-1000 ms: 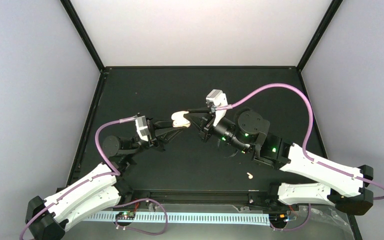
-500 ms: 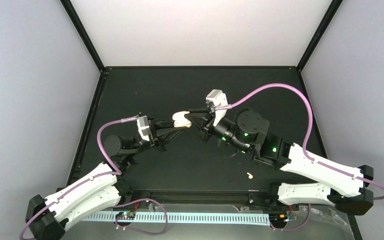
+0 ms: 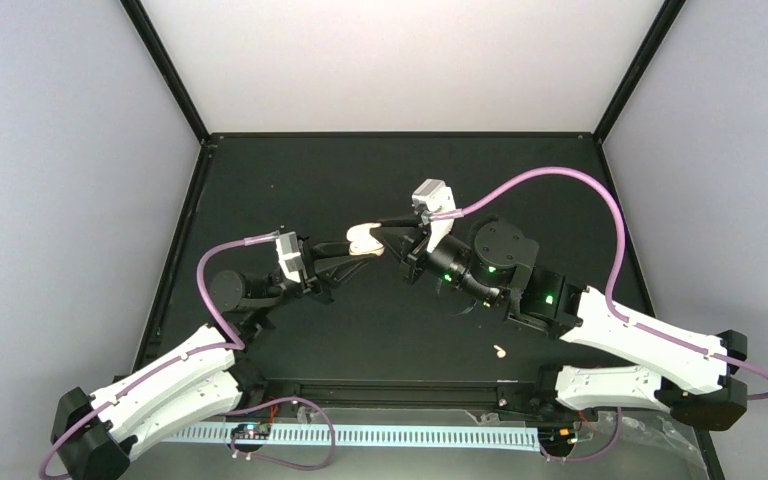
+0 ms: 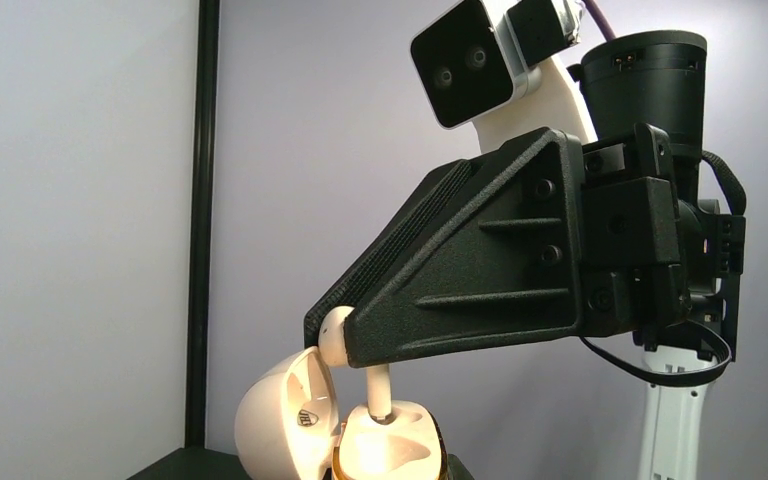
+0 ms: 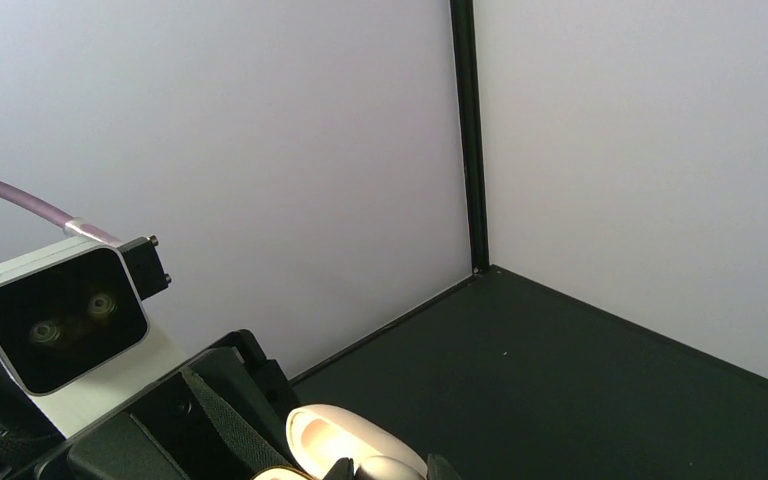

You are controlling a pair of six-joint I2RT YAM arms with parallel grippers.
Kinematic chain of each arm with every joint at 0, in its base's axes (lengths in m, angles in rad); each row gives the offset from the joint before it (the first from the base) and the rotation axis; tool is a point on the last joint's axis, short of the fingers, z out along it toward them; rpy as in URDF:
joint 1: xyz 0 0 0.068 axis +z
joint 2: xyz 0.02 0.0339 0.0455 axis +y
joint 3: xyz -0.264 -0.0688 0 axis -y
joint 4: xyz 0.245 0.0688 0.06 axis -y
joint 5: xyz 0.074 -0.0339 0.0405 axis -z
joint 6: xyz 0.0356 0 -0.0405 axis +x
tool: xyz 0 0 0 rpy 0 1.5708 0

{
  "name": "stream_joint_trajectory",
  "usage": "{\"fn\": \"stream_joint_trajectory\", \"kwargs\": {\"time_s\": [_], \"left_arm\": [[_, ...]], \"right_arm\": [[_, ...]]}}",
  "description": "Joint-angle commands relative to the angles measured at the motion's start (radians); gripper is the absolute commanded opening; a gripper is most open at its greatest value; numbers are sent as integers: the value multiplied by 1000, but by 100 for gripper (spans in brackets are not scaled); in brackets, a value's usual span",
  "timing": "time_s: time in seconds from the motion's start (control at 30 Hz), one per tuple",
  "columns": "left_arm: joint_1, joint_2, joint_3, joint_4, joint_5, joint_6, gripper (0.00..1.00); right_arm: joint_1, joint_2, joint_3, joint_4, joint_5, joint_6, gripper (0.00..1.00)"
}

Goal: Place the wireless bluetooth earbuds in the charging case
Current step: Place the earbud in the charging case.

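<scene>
The glossy white charging case (image 3: pixel 363 238) hangs above the middle of the table, with my left gripper (image 3: pixel 352 251) shut on its base. Its lid (image 4: pixel 278 418) stands open to the left in the left wrist view. My right gripper (image 3: pixel 382 227) meets it from the right and is shut on a cream-white earbud (image 4: pixel 333 336) by the head. The earbud's stem (image 4: pixel 378 392) points down into a socket of the case base (image 4: pixel 392 446). In the right wrist view the earbud (image 5: pixel 387 467) sits between my fingertips, just below the lid (image 5: pixel 332 431). A second earbud (image 3: pixel 500 351) lies on the table near the right arm.
The black table (image 3: pixel 360 170) is closed in by pale walls with black corner posts (image 5: pixel 467 130). A black rail (image 3: pixel 390 392) runs along the near edge between the arm bases. The right arm's purple cable (image 3: pixel 560 178) arches over the table's right side.
My left wrist has edged slightly to the right, carrying the case with it. The right gripper and its earbud have hardly moved.
</scene>
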Motion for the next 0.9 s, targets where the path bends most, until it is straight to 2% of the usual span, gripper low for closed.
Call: {"fn": "stream_joint_trajectory", "kwargs": {"time_s": [0.0, 0.53, 0.87], "left_arm": [[-16, 5, 21, 75, 17, 16, 2], [-17, 5, 18, 70, 14, 19, 2], [-17, 5, 15, 68, 15, 19, 2]], "right_arm": [[8, 6, -1, -34, -9, 6, 17], [8, -7, -1, -31, -4, 11, 24], [8, -41, 12, -29, -8, 28, 53]]}}
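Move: The earbud is still between the right fingertips, its stem already pointing down at the slot of the open charging case. The middle of the case lies about 4 cm below the right hand, roughly 1 cm back and 1 cm left. The upright lid stands about 2 cm ahead of the case's middle and 1 cm higher. The left hand still holds the case, whose middle sits about 1 cm to its right and 1 cm above it, level with it fore and aft. The right hand eases down about 0.5 cm, taking the earbud stem-first towards the slot, while its fingers open slowly and then wide, to about half their range, ending with a slight rise and draw-back to the right. The left hand keeps its grip on the case and shifts only about 0.5 cm back and up, bringing it to meet the bud. ##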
